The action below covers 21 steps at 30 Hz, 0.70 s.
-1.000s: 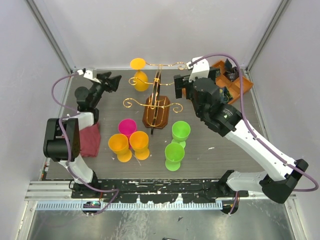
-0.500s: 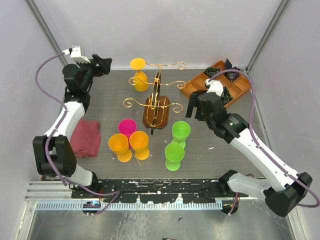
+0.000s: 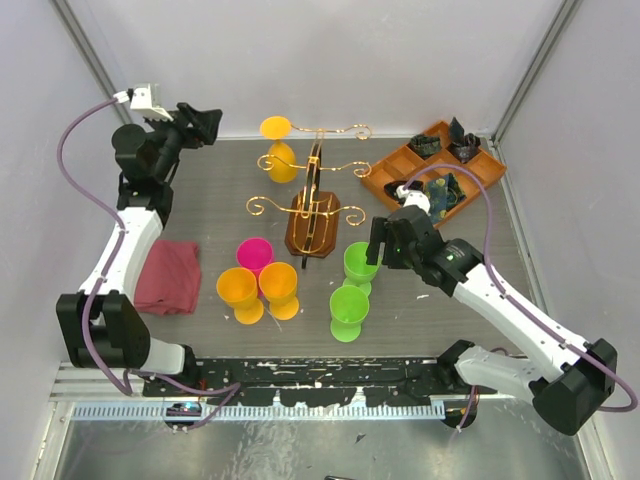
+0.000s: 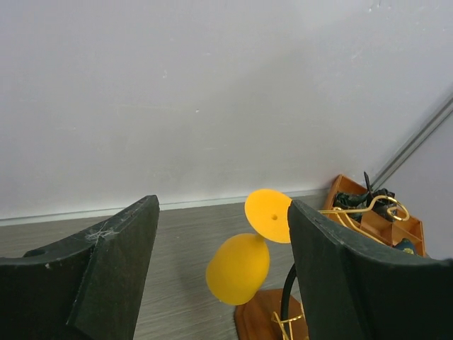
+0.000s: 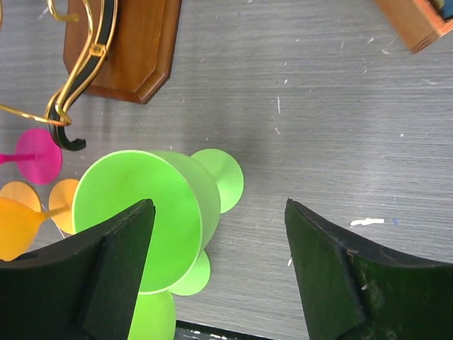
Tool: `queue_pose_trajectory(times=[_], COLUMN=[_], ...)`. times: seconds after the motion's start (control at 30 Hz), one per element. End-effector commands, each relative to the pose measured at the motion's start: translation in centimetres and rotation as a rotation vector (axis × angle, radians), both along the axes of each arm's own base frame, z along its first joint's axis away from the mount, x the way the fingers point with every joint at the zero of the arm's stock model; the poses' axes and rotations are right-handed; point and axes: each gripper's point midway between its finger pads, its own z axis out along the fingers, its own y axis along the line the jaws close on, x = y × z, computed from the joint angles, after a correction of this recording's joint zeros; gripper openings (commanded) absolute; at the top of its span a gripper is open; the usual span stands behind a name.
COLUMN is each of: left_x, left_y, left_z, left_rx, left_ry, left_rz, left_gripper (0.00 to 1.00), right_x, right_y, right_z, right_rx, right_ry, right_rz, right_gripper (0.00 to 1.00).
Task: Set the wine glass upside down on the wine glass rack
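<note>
The wine glass rack [image 3: 312,228] stands mid-table, a brown wooden base with gold wire arms. A yellow wine glass [image 3: 279,152] hangs upside down on its back left arm, also seen as a yellow wine glass [image 4: 238,268] in the left wrist view. Two green glasses [image 3: 361,263] [image 3: 349,308], two orange ones [image 3: 238,291] [image 3: 280,286] and a pink one [image 3: 254,253] stand upright in front. My right gripper [image 3: 378,243] [image 5: 219,205] is open over the rear green glass [image 5: 156,205], whose rim sits by the left finger. My left gripper [image 3: 207,124] [image 4: 223,212] hangs open and empty, high at the back left.
An orange compartment tray [image 3: 388,167] with dark items sits at the back right. A red cloth [image 3: 168,277] lies at the left edge. White walls close in on three sides. The rack's base [image 5: 124,49] lies just beyond the right gripper.
My right arm swung from beside the rack's back right forward to the green glass, its jaws narrowing a little. My left arm rose and pulled back to the rear left corner.
</note>
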Motion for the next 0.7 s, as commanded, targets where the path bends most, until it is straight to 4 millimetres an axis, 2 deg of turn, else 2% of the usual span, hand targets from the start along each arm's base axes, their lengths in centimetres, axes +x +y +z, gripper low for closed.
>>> queue_pose_trajectory(times=[0.0,0.13,0.23,0.33,0.43,0.53,0.67], left_x=[-1.0,-1.2,-1.2,-1.2,-1.0,-0.7,-0.3], left_y=[0.4,0.7,0.8,0.9,1.0,1.5,2.6], left_z=[1.3,1.1,0.8,0.5,0.6,1.1,1.2], left_rx=[-0.003,0.009,0.015,0.015,0.004,-0.031,-0.109], left_ry=[-0.033,-0.020,-0.013,0.001,0.016,0.059,0.184], left_rz=[0.018,0.033,0.040,0.043,0.055,0.083,0.162], left_gripper=[0.81,0.81,0.81,0.81,0.80,0.80,0.80], right_x=[0.2,-0.2,-0.2,0.1,0.8,1.5,2.7], right_y=[1.5,2.1,2.0,1.8,0.2,-1.9,-6.1], right_z=[-0.2,-1.6,-2.1,-1.7,-0.4,2.1,6.9], right_rx=[0.041,0.035,0.021,0.011,-0.045,-0.123,-0.295], right_ry=[-0.001,0.045,0.056,0.045,0.003,-0.051,-0.136], right_rz=[0.023,0.058,0.059,0.051,-0.016,-0.094,-0.260], right_gripper=[0.78,0.66,0.43,0.21,0.03,0.01,0.01])
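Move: The far green wine glass stands mouth up, its middle about 5 cm to the right gripper's left, 2 cm back and some 9 cm below; its right-hand rim is already between the open fingers. From that gripper the near green glass is about 10 cm back and 7 cm left, and the rack's wooden base 9 cm ahead and 14 cm left. From the left gripper the far green glass lies roughly 24 cm back, 28 cm right and 29 cm below. Sink the right gripper about 3 cm, easing slightly left and back, so that the right-hand rim of the far green glass sits between the fingers, and shut them to pinch its wall there. Then lift some 3 cm while carrying the glass about 3 cm to the right, away from the near green glass, keeping the pinch. ##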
